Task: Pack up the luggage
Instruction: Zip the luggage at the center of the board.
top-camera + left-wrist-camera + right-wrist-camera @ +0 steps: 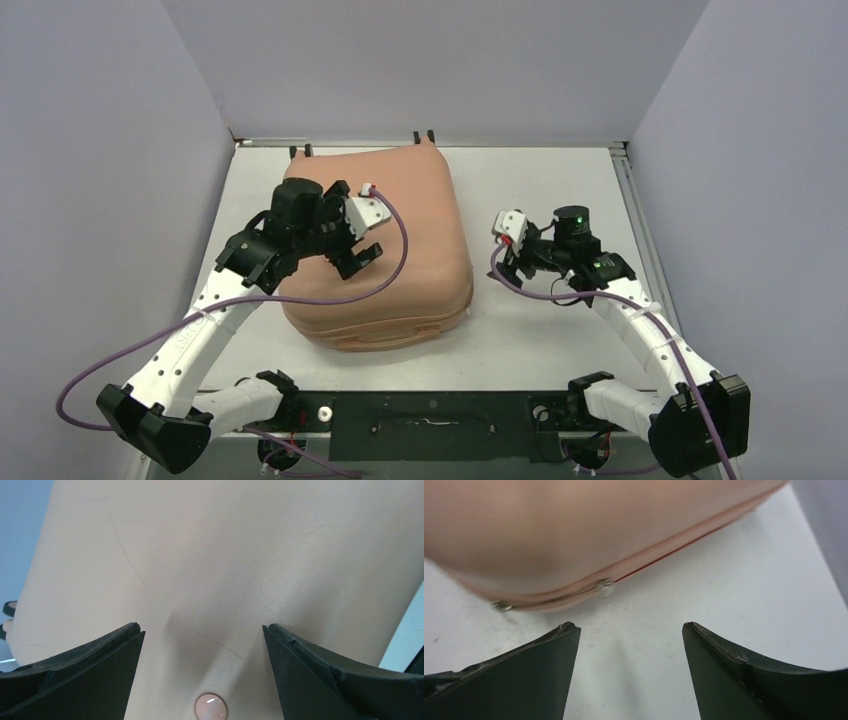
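Observation:
The salmon-pink luggage [425, 215] lies flat and closed on the white table, its zip seam running round the side. My left gripper [358, 258] hovers open over the top shell. In the left wrist view that gripper [202, 627] has only bare pink luggage [225, 555] between its fingers, and a small round dot [211, 706] sits just below. My right gripper [508, 270] is low beside the luggage's right side, apart from it and open. In the right wrist view this gripper [629, 626] faces the seam of the luggage [574, 525], where two metal zip pulls [605, 585] show.
Black caster wheels [425, 135] stick out at the luggage's far edge near the back wall. White table [560, 180] stretches to the right of the case, bounded by a metal rail [632, 200]. Purple cables loop from both arms.

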Tool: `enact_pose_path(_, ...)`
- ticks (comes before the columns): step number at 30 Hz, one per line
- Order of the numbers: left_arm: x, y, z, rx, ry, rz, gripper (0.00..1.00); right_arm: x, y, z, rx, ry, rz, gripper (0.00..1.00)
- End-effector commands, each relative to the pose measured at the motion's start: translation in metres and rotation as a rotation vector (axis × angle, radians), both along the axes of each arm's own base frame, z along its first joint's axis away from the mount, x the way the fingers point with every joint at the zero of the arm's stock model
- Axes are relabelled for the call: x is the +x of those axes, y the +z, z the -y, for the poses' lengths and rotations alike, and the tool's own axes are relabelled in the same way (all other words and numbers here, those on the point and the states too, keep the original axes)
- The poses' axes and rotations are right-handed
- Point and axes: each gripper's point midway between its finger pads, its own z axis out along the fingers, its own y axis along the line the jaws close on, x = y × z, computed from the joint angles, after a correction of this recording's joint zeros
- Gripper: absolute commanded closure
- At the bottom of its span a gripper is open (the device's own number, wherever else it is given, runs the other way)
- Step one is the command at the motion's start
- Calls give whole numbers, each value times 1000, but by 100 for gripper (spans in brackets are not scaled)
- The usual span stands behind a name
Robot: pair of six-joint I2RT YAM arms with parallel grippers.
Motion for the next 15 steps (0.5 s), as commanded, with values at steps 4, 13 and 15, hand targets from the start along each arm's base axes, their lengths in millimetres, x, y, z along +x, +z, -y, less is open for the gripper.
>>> enact_pose_path(4,27,31,6,-17,84,105,4,-90,-48,-19,22,286,-181,26)
enact_pose_path(13,83,35,-13,-46,291,111,4,-75,-54,-46,97,159,-241,26)
enact_pose_path(15,93,32,-19,-35,336,97,4,-74,-55,-54,100,131,-251,27)
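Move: Beside the luggage's near right corner, the right hand has the near zipper pull about 10 cm back, 11 cm to its left and 9 cm below. The far zipper pull sits on the same seam, roughly 4 cm back and 7 cm left, and the handle about 17 cm back and 25 cm left. From the left hand, over the luggage top, the near zipper pull is some 17 cm back, 20 cm right and 16 cm lower. The round button lies about 5 cm back, 5 cm left and 5 cm below that hand. Drawing back about 10 cm and sinking some 7 cm with a little drift left, the right hand comes down beside the zipped corner towards the near zipper pull, then all but stops. Its wrist tilts and swings slightly counter-clockwise, fingers still open. Meanwhile the left hand, wide open, sweeps about 7 cm forward, level over the luggage top, away from the round button, turning some 15 degrees counter-clockwise. ##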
